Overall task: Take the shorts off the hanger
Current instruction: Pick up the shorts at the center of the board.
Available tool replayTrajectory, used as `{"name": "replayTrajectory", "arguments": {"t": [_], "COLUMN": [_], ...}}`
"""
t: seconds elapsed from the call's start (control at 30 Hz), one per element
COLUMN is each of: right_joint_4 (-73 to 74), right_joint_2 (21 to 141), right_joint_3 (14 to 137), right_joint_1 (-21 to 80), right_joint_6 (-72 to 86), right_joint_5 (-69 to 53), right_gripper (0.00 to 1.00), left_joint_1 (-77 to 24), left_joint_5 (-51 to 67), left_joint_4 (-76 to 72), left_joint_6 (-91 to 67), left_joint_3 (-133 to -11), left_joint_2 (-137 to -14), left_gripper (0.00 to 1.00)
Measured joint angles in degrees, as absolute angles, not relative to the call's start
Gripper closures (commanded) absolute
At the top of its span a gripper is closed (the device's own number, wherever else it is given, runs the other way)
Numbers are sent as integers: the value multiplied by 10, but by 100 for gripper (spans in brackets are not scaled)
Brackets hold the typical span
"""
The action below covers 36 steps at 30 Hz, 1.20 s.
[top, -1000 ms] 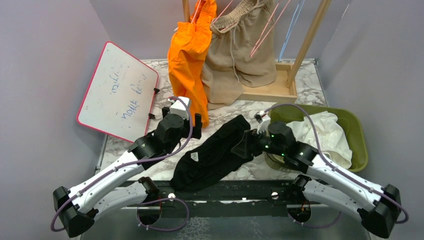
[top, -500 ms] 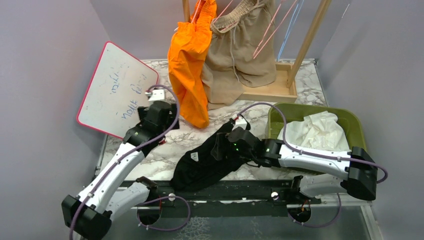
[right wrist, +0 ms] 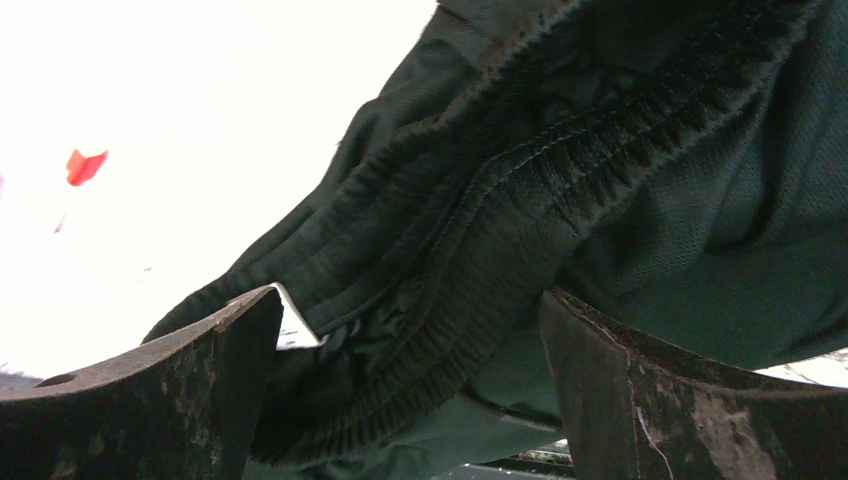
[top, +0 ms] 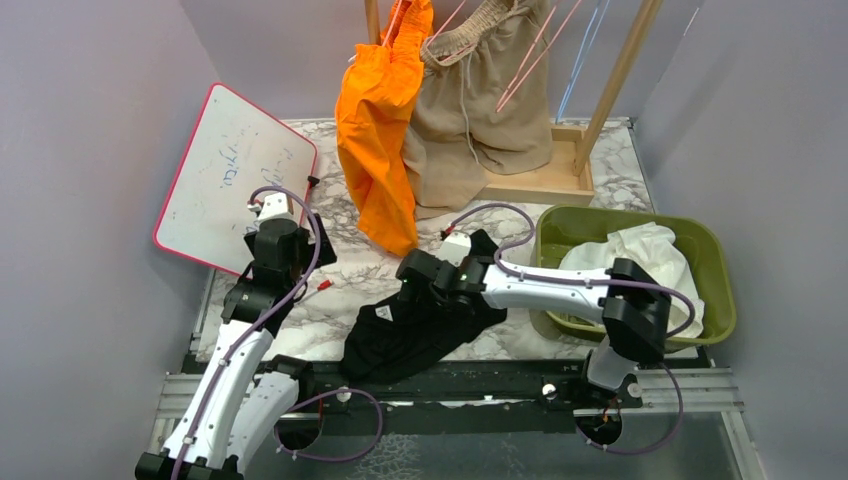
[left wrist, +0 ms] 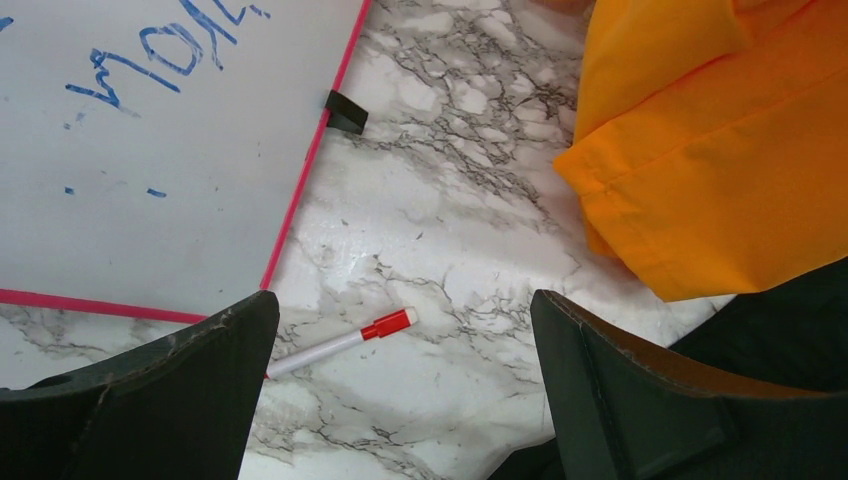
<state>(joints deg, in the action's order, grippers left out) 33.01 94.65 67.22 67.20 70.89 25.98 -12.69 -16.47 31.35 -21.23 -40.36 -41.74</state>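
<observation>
Orange shorts (top: 383,120) and tan shorts (top: 470,115) hang from pink hangers (top: 528,62) at the back. Black shorts (top: 420,322) lie crumpled on the marble near the front edge. White shorts (top: 640,262) sit in the green bin (top: 718,290). My right gripper (top: 408,270) is open just above the black shorts; in the right wrist view its jaws (right wrist: 410,340) straddle the gathered black waistband (right wrist: 500,220) without closing on it. My left gripper (top: 290,262) is open and empty by the whiteboard, with its jaws (left wrist: 405,300) over bare marble.
A pink-framed whiteboard (top: 232,180) leans at the left. A red-capped marker (left wrist: 345,340) lies on the marble below my left gripper. The wooden rack base (top: 545,182) stands at the back. The orange hem (left wrist: 720,150) reaches down to the tabletop.
My right arm swung left over the black shorts and its jaws widened. My left arm pulled away from the orange shorts toward the whiteboard. The black shorts bunched slightly.
</observation>
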Motion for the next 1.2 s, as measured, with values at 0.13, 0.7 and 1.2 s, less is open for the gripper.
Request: {"name": "replayTrajectory", "arguments": {"t": [0.13, 0.7, 1.2], "right_joint_4": [389, 371, 96], "right_joint_2": [1000, 1105, 934], "right_joint_3": [710, 730, 538], "right_joint_1": [673, 677, 676], "right_joint_6": [752, 691, 311], "right_joint_5": [274, 312, 182], "right_gripper": [1, 46, 98], "left_joint_1": [-127, -127, -127], "left_joint_5": [-158, -136, -129], "left_joint_4": [308, 305, 303], "left_joint_6": [-212, -207, -205], "left_joint_3": [-404, -403, -403], "left_joint_2": [-409, -420, -407], "left_gripper": [1, 1, 1]}}
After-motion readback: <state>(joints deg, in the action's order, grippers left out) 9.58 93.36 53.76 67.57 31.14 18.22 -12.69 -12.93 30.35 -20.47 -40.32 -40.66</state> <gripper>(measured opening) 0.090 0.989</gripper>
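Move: The waistband of the black shorts lies almost straight under the right hand, about 8 cm down, perhaps 1 cm ahead and 1 cm to its right. The marker lies some 19 cm to that hand's left and level with it. The orange shorts' hem hangs roughly 8 cm ahead and 2 cm left, and the green basin is about 43 cm right and 3 cm ahead. From the left hand, the waistband is about 21 cm right, 7 cm back and 17 cm below. Lower the open right hand about 7 cm almost straight down onto the black shorts' waistband, rolling its left side slightly down, and shut the fingers so they pinch the waistband cloth. Then lift some 3.5 cm while drawing back 2 to 3 cm, turning the hand roughly 35 degrees counter-clockwise and tipping the fingers forward and up. ##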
